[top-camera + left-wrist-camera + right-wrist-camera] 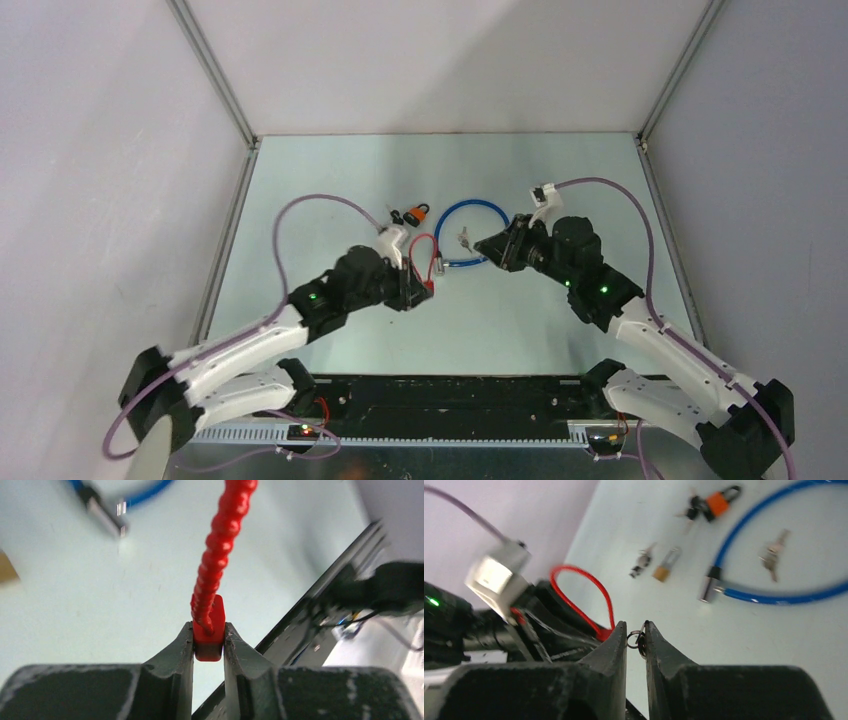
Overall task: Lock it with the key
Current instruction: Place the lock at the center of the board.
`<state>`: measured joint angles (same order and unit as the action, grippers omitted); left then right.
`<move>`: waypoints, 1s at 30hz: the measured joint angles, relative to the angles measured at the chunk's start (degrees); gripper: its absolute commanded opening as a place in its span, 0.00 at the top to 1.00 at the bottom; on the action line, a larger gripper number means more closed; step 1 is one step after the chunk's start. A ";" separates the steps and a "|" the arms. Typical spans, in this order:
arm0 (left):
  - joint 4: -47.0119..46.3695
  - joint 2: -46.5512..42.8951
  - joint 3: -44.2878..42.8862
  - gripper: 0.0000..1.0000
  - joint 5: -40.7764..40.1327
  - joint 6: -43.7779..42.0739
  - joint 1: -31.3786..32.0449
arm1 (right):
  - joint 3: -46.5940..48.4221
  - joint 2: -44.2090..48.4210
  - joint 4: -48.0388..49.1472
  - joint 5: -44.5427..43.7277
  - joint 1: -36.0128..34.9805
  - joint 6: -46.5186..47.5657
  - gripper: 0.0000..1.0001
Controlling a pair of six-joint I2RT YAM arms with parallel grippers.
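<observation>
My left gripper (418, 290) is shut on the red lock body (209, 637) of a red cable lock. Its ribbed red cable (220, 540) rises from the body and loops over the table (425, 250). My right gripper (483, 243) is to the right of it, shut on a small key with a wire ring (636, 640) pinched between the fingertips. In the right wrist view the red loop (589, 587) and the left arm lie just beyond those tips. How the key is turned is hard to tell.
A blue cable lock (480, 230) with a metal end (706, 590) lies mid-table, with loose keys (772, 555) inside its loop. An orange padlock with keys (418, 213) lies behind. A small brass padlock (663, 570) and another key (642, 562) lie nearby.
</observation>
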<state>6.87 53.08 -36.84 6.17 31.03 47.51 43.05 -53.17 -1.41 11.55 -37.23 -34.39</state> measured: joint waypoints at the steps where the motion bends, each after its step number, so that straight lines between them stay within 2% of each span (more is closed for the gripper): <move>1: 0.11 3.13 1.66 1.00 0.98 0.57 0.00 | -0.46 0.20 -1.62 -0.76 1.25 -0.39 1.00; 6: -2.69 13.90 7.28 1.00 5.95 3.52 0.00 | -1.16 -1.05 -7.43 -1.77 3.13 -0.72 1.00; 11: -6.88 20.46 8.04 0.98 8.59 6.58 0.00 | -1.20 -8.33 -8.79 0.09 1.22 -0.52 1.00; 12: -7.91 21.73 8.04 0.94 8.90 7.13 0.00 | -1.27 -9.92 -9.05 0.61 0.59 -0.52 1.00; 17: -10.19 24.90 8.98 0.59 9.03 9.09 0.00 | -1.38 -14.16 -9.46 1.99 -1.31 -1.14 1.00; 19: -10.51 24.92 10.01 0.50 8.90 9.60 0.00 | -1.38 -15.65 -9.09 2.54 -1.88 -2.49 1.00; 25: -13.07 21.88 12.41 0.35 6.95 11.61 0.04 | -0.26 -20.74 -7.74 1.33 -6.29 -6.27 1.00; 30: -10.32 17.49 13.68 0.25 1.62 12.41 0.07 | 3.82 -26.64 -7.54 -1.38 -10.36 -9.51 1.00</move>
<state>-3.44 70.57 -23.16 7.79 43.44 47.57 46.87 -79.81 -8.95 10.17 -47.59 -43.90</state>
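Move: The red lock is already pinched in the left hand; its spot on the board lies about 17 cm below that hand and 4 cm back, with hardly any sideways offset. The blue lock's metal end is about 11 cm ahead and 1 cm right, the brass padlock about 13 cm ahead and 8 cm left, both 17 cm below. From the right hand, which holds the keys, the spot is roughly 9 cm back, 8 cm left and 24 cm below. The red lock is lowered fast by the left hand, some 16 cm down and slightly back, fingertips tipping down about 25 degrees; then the fingers spread wide and let go. The right hand keeps its pinch on the keys, sinking about 15 cm, then also swinging left towards that spot while tipping down. ##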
